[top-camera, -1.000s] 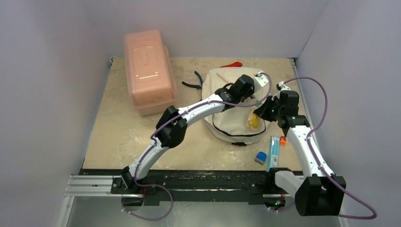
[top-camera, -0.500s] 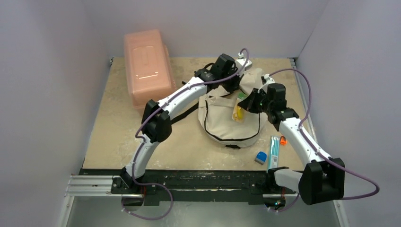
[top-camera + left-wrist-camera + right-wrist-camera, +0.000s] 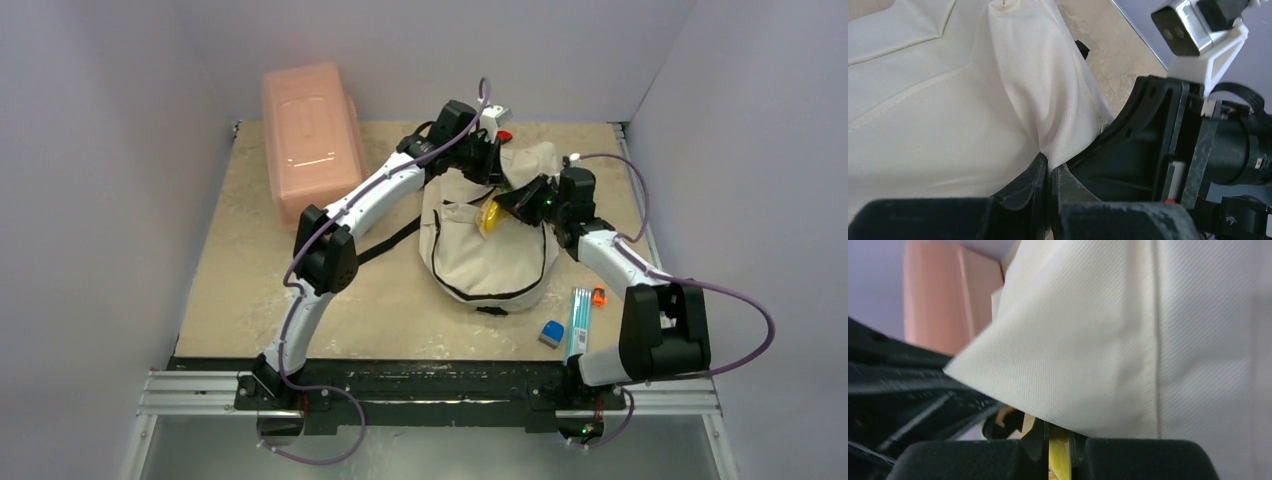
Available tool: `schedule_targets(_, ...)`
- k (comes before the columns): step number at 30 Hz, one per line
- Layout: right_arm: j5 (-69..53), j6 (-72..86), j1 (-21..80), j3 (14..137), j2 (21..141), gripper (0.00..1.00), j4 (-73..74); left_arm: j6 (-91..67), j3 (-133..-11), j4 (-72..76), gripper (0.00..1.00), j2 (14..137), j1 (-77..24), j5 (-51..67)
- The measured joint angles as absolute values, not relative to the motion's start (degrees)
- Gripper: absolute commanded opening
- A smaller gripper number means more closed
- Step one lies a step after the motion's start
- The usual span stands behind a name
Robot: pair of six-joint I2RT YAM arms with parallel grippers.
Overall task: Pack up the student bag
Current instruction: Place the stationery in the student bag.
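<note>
The cream student bag (image 3: 490, 255) lies at the middle of the table, its top flap raised toward the back. My left gripper (image 3: 503, 168) is shut on a fold of that flap; the left wrist view shows the cream cloth (image 3: 948, 100) pinched between the closed jaws of the gripper (image 3: 1049, 167). Just right of it, at the bag's upper edge, my right gripper (image 3: 507, 205) is shut on a flat yellow item (image 3: 489, 217). In the right wrist view the yellow item (image 3: 1059, 455) sits between the jaws of the gripper (image 3: 1058, 432), under overhanging bag cloth (image 3: 1128, 340).
A rigid pink box (image 3: 313, 150) stands at the back left. A black strap (image 3: 385, 243) trails left from the bag. Right of the bag lie a teal pencil pack (image 3: 579, 315), a blue eraser (image 3: 551, 333) and a small orange piece (image 3: 598, 296). A red item (image 3: 504, 136) shows behind the bag.
My left gripper has pulled the bag's flap up and toward the back. The right gripper has carried the yellow item leftward, up to the bag's raised edge.
</note>
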State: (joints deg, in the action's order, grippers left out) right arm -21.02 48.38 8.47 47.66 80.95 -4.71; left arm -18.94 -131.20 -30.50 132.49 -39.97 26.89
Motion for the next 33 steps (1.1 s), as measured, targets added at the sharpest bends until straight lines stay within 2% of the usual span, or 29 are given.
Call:
schedule_targets(3,-19.90,55.18,5.91,47.68,81.87,0.00,-8.43,-19.51,-130.37,-29.58,0.00,132.49,-39.99,27.00)
schedule_targets(12,-10.52,64.93,6.87,52.75,85.21,0.00,-5.82,-19.92,-130.37,-27.51,0.00,132.53,-39.83,25.74)
schedule_targets(25,-3.84,82.08,6.66,52.29,86.63,0.01,-5.37,-7.97,-125.91,-22.74,0.00,131.81,-42.59,17.89)
schedule_targets(28,-3.73,87.74,6.66,50.78,87.07,0.18,-7.42,-6.20,-123.31,-20.51,0.00,130.69,-43.00,16.62)
schedule_targets(31,-3.44,90.48,6.57,51.53,88.29,0.53,-7.25,-4.64,-121.58,-18.24,0.05,130.39,-43.33,14.39)
schedule_targets(33,-3.42,89.82,6.46,53.47,89.08,0.73,-5.80,-3.27,-121.21,-17.47,0.05,130.37,-43.51,12.21)
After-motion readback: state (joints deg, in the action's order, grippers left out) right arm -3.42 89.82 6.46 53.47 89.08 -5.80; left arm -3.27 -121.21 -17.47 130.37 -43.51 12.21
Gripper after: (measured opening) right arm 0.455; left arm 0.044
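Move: The student bag's mouth, under the cloth that the left hand already pinches up, lies about 5 cm ahead of the right hand, 2 cm to its right and 3 cm below; this hand still holds the yellow stationery pack. The red knife lies some 18 cm ahead, 2 cm left and 14 cm down, and the bag's zipped pocket about 10 cm back, 4 cm left and 9 cm down. From the left hand, the mouth is 1 cm ahead, 3 cm right and 7 cm down. Forward by about 7 cm and some 5 cm to the right, the right hand pushes the yellow pack under the raised cloth into the bag's mouth, its wrist swinging clockwise by roughly 35 degrees and rolling left side up; only at the very end do its fingers open to about halfway. The left hand keeps its pinch on the cloth, easing a little forward and down as its wrist turns. ##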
